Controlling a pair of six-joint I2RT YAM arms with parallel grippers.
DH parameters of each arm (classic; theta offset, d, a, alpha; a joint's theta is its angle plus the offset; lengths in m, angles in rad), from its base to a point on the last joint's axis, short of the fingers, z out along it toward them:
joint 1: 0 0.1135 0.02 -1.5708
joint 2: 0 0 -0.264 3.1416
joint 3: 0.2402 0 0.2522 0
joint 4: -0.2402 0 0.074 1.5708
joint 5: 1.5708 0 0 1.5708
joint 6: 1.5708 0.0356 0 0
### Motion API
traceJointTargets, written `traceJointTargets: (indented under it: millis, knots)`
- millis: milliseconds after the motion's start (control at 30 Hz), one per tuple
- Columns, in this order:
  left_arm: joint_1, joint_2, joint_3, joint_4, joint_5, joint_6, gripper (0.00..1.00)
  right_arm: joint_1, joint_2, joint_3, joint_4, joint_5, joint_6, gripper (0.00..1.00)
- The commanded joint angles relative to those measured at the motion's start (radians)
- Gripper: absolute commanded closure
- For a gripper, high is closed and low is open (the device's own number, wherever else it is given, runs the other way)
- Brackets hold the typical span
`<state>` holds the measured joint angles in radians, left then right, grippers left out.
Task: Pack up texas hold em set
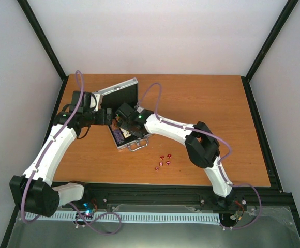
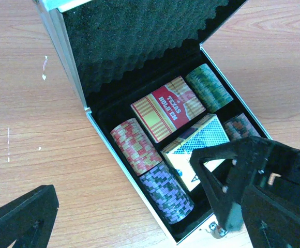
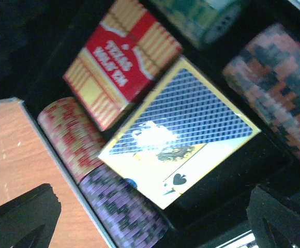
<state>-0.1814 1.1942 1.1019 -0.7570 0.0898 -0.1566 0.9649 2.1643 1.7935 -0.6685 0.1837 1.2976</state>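
The silver briefcase [image 1: 139, 140] lies open on the table, its foam-lined lid [image 2: 134, 41] standing up. Inside are red [image 2: 134, 147], purple [image 2: 166, 191], green [image 2: 209, 88] and orange-black [image 3: 279, 82] chip stacks. Between them lie the red card deck [image 2: 168, 108] and the blue-yellow deck [image 3: 183, 129], which sits askew with a corner over the purple chips. My right gripper [image 3: 152, 222] hangs open just above the blue-yellow deck, holding nothing. At the case's left side my left gripper [image 2: 145, 222] is open and empty. Several tiny red dice [image 1: 163, 161] lie on the table right of the case.
The case's handle [image 1: 136, 147] points toward the arms' bases. Both grippers crowd together over the case, the right arm's finger [image 2: 217, 175] showing in the left wrist view. Bare wooden table [image 1: 217, 113] stretches to the right and behind.
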Motion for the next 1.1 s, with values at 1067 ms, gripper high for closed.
traceJointTargets:
  millis: [1067]
  knots:
    - [0.007,0.066,0.044,0.040,-0.058,-0.026,0.00,-0.127,0.197,0.216,-0.135,-0.314,-0.772,0.00]
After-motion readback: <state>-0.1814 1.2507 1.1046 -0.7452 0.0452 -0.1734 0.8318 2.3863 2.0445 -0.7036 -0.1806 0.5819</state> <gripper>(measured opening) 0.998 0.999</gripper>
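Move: The just-released blue-and-white card deck lies askew in the case, about 4 cm ahead of the right hand, 1 cm left and 6 cm below. The red Hold'em box is some 10 cm ahead and 5 cm left, the purple chips 1 cm back and 6 cm left, both about 7 cm down. From the left hand, the deck lies roughly 7 cm ahead, 11 cm right, 18 cm below. The open right hand arcs about 7 cm forward, then down and back to the deck, turning 40 degrees counter-clockwise. ##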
